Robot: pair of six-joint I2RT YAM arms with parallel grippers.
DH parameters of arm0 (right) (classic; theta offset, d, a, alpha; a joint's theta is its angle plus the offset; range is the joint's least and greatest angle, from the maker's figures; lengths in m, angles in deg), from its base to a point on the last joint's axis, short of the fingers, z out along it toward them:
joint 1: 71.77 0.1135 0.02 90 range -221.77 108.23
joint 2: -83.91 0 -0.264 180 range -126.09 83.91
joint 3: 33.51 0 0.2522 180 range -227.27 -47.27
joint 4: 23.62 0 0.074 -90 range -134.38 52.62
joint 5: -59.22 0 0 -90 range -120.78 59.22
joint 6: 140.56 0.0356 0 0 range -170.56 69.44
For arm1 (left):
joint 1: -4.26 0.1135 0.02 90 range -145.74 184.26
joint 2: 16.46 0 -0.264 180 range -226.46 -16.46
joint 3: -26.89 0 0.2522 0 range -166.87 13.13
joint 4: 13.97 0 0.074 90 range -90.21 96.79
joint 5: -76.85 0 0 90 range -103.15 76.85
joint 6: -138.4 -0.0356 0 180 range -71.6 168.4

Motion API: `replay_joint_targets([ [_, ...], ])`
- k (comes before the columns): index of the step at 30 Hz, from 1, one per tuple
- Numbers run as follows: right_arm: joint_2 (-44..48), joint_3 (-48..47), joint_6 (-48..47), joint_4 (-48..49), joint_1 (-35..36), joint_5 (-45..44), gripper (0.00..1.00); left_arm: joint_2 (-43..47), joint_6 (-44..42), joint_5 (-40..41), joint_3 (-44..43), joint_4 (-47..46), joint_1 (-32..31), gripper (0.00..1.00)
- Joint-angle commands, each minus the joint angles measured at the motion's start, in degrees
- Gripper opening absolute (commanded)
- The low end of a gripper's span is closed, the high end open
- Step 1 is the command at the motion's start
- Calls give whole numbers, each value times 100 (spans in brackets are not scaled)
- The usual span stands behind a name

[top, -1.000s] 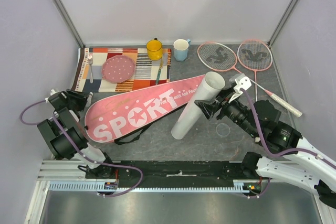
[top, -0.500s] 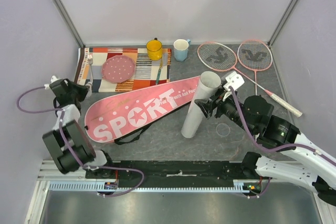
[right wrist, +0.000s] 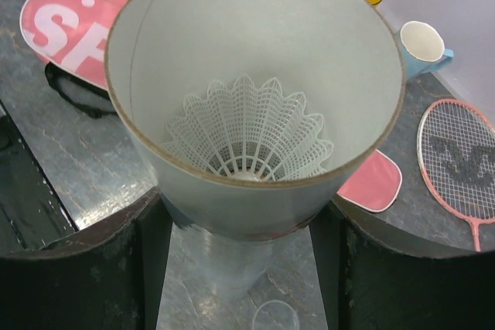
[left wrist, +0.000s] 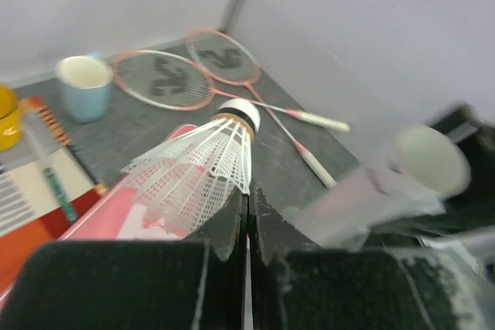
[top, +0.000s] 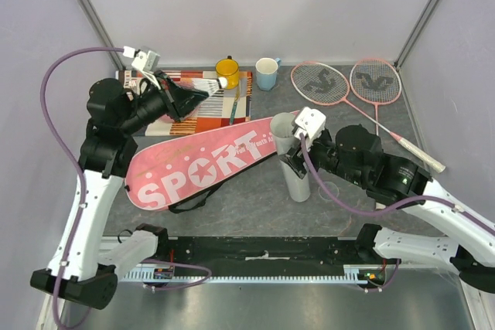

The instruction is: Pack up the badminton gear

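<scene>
My left gripper [top: 188,96] [left wrist: 249,191] is raised over the placemat, shut on the skirt edge of a white shuttlecock [top: 206,84] [left wrist: 203,158] whose cork points away. My right gripper [top: 298,161] [right wrist: 244,229] clasps the white tube [top: 292,158] [right wrist: 255,106], which leans to the left, one finger on each side. A second shuttlecock [right wrist: 249,135] lies inside the tube. The pink SPORT bag [top: 197,169] [right wrist: 66,17] lies flat left of the tube. Two pink rackets [top: 322,83] [top: 377,81] [left wrist: 166,79] lie at the back right.
A yellow mug [top: 227,73], a blue mug [top: 267,73] [left wrist: 83,86] and a pink dotted plate [top: 168,113] on a striped placemat [top: 224,113] sit at the back. A clear round lid [top: 328,190] [right wrist: 274,316] lies beside the tube's base.
The left gripper has shut and the arm has swung up from the table's left edge with the shuttlecock. The right arm has tipped the tube's open top to the left.
</scene>
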Motion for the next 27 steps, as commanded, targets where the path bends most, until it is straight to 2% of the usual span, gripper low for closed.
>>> replay_joint_targets([
  [1,-86,-389,-465,-192,18,286,52,-40,-1567,-657,-861,1717,-943,2],
  [6,-305,-459,-614,-491,18,313,52,117,-1805,-191,-1592,2519,-1918,2],
  [10,-543,-556,-685,-667,18,347,50,110,-1919,142,-2014,3377,-2201,2],
  [13,-683,-591,-746,-658,27,400,50,-31,-2078,337,-1981,3819,-2368,2],
  [27,-1387,-1004,-904,-668,62,945,46,-207,-2060,521,-2041,3864,-2579,2],
])
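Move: The left hand, gripping a shuttlecock cork outward, has the tube's open mouth about 21 cm to its right, 8 cm back and 5 cm lower. The pink SPORT bag lies on the table almost straight below it, some 36 cm down; the yellow mug stands about 36 cm ahead, 5 cm right and 32 cm down. From the right hand, which grips the tube just under its rim, that shuttlecock is roughly 19 cm left, 11 cm ahead and 8 cm up. Back by about 13 cm and some 5 cm to the right, the left hand swings the held shuttlecock to the tube, turning clockwise and dipping its right side so the cork leads, rising slightly before it eases down near the rim. The right hand keeps its grip, sinks and shifts left, tipping the mouth about 15 degrees towards the shuttlecock. ##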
